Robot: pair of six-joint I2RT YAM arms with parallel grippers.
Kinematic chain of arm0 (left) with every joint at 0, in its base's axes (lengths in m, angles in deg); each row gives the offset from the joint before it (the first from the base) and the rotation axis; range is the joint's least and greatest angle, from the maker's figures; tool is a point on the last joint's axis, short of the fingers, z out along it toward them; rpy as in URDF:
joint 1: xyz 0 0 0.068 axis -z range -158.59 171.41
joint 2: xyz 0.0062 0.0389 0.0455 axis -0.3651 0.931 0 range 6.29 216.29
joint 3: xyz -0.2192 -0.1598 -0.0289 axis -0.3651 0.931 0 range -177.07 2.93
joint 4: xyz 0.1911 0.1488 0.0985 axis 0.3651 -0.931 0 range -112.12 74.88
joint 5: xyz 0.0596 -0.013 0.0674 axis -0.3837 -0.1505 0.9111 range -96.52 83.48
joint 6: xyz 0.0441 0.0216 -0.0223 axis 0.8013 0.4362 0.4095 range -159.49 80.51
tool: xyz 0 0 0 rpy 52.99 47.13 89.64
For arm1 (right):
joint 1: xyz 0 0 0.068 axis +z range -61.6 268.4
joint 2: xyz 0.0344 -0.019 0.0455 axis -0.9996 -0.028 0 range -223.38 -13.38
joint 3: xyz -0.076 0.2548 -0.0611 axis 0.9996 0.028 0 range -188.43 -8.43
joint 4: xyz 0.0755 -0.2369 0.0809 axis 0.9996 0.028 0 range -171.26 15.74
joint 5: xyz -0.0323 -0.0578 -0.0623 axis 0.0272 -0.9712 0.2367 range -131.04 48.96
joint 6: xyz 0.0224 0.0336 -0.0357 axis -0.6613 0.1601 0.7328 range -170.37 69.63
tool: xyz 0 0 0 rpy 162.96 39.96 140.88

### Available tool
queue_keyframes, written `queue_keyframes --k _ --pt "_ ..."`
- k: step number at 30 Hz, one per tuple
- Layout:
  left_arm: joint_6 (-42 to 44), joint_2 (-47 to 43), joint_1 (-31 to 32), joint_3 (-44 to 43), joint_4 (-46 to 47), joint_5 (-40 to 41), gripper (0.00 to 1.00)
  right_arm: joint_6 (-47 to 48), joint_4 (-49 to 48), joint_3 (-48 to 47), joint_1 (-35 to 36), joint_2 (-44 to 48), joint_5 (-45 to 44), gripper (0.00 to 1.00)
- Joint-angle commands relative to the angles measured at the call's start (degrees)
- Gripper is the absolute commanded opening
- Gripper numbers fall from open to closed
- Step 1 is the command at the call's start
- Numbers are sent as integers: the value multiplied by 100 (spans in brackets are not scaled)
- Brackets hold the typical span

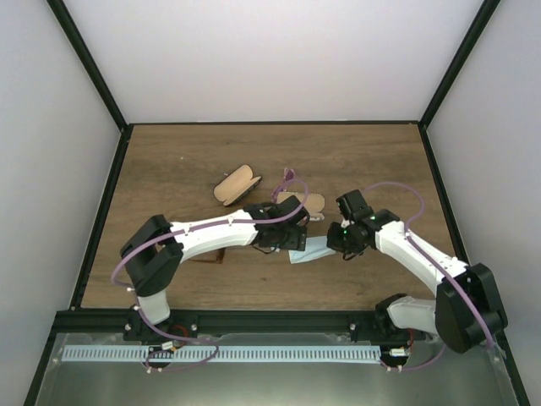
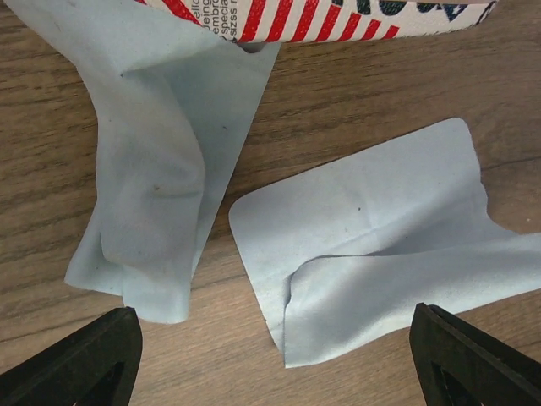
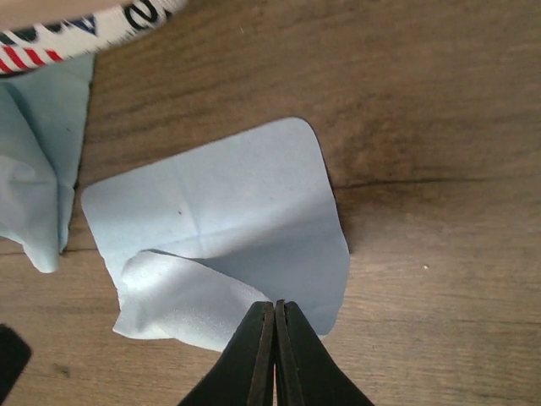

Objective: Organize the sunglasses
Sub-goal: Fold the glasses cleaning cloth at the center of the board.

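The sunglasses (image 1: 210, 256) show only as a dark reddish-brown sliver under my left forearm, mostly hidden. My left gripper (image 2: 275, 365) hangs open just above the wood, with one black finger (image 2: 84, 364) in each lower corner of the left wrist view. The near corner of a cloth lies between them. Two light blue cloths lie ahead of it, a crumpled one (image 2: 156, 169) and a flatter one (image 2: 363, 228). My right gripper (image 3: 275, 304) is shut at the near edge of the flatter cloth (image 3: 228, 203). A raised fold of that cloth runs right up to its tips.
A red-and-white striped case (image 2: 338, 17) (image 3: 76, 34) lies just beyond the cloths. A tan oval case (image 1: 237, 184) sits mid-table and another tan case (image 1: 311, 203) lies by my left wrist. Black frame posts (image 1: 97, 211) border the table.
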Motion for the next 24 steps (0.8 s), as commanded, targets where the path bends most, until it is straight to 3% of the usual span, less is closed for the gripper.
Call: queue_keyframes --k 1,9,15,17,20,22,24 --pt "264 197 -74 -108 61 14 90 167 -67 -388 41 -129 -254 2" --pt "374 222 -203 -211 31 -11 89 325 47 -546 41 -850 -186 3" --pt "391 325 -246 -395 -94 75 75 391 276 -561 41 -826 -41 3" --pt "406 389 -250 -508 -140 111 66 435 338 -528 43 -702 76 3" --pt "461 513 -253 -690 -154 113 35 482 404 -385 41 -475 284 3" --pt "564 613 -252 -798 -135 -47 8 498 419 -309 41 -338 255 3" --pt "570 699 -251 -844 -87 -213 4 569 457 -337 41 -378 204 3"
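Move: The half-folded cloth's middle lies some 7 cm right of the wide-open left hand, about 2 cm ahead and 3 cm below. The right hand, shut at the cloth's raised flap, has that middle about 5 cm to its left, 3 cm ahead and 3 cm below. From the left hand, the striped case stands roughly 12 cm ahead and 2 cm right; the other folded cloth lies about 4 cm left and 3 cm ahead, both slightly lower. The left hand eases forward 3 cm over the cloth, fingers shutting; the right goes forward 2, dips, returns. ##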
